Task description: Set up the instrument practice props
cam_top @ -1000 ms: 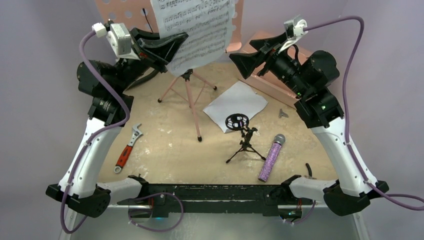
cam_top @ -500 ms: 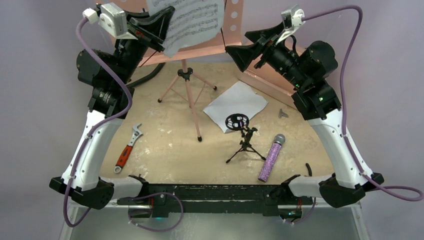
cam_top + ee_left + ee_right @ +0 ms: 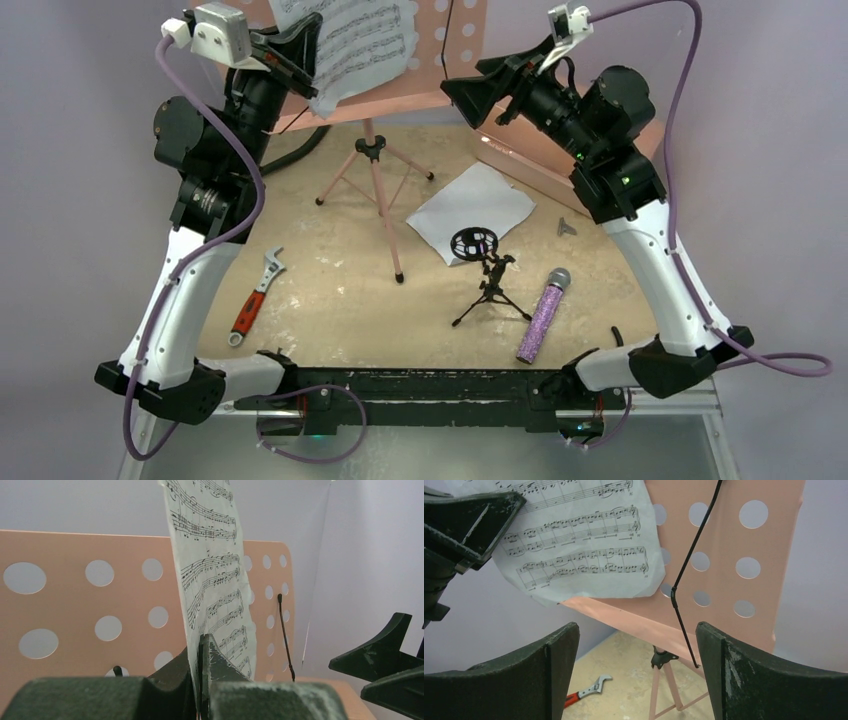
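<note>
The pink music stand [image 3: 455, 50] stands on its tripod at the back of the table; its perforated desk fills the left wrist view [image 3: 90, 605]. My left gripper [image 3: 308, 55] is shut on the left edge of a sheet-music page [image 3: 210, 570], held upright in front of the desk. My right gripper [image 3: 636, 645] hangs open just right of the page [image 3: 579, 545], near the stand's black wire page holder [image 3: 684, 570], with nothing between its jaws. A second white page [image 3: 472, 212] lies flat on the table. The black tripod mic stand [image 3: 485, 275] and the purple glitter microphone [image 3: 543, 315] sit in front.
A red-handled wrench [image 3: 258, 297] lies at the left of the table. The salmon box [image 3: 530, 165] sits at the back right under my right arm. A small grey piece [image 3: 567, 228] lies near the flat page. Purple walls close in the sides.
My left gripper has lifted the page higher and back against the pink desk. My right gripper has moved up and left toward the stand, still open.
</note>
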You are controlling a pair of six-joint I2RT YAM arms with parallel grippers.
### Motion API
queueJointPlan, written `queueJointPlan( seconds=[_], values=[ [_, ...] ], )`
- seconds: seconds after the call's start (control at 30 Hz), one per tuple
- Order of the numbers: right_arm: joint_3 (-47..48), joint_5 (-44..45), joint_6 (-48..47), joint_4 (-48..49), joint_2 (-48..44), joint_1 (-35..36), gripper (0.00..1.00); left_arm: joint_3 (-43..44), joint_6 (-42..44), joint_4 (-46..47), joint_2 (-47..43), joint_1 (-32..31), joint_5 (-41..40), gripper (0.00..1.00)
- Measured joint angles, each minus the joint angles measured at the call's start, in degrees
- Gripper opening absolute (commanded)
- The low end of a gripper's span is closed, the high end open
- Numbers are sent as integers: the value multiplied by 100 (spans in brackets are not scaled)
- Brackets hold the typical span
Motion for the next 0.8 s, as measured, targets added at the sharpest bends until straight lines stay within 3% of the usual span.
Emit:
queueJointPlan(
  seconds=[0.8],
  values=[
    [1309,688,1180,-643,1134,0,45,-459,35,-72,-229,0,39,0]
  ],
)
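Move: The right hand, open, goes for the stand's right holder arm; its lower part is about 10 cm ahead and 4 cm left of that hand, nearly level. The sheet music's middle lies some 14 cm left and 5 cm ahead of it, roughly 5 cm higher. The left hand holds the sheet's left edge. From the left hand, the tray's middle is about 9 cm ahead, 9 cm right and 12 cm below, and the left holder arm 8 cm ahead, 2 cm left and 5 cm down. Still pinching the sheet music by its left edge, the left hand lowers it a couple of centimetres in front of the stand's panel, towards the tray. The right hand meanwhile reaches about 5 cm forward, drifting slightly left, towards the lower part of the right holder arm, tipping its fingers down some 15 degrees and closing them to about half open around the arm's line, with no clear touch. ##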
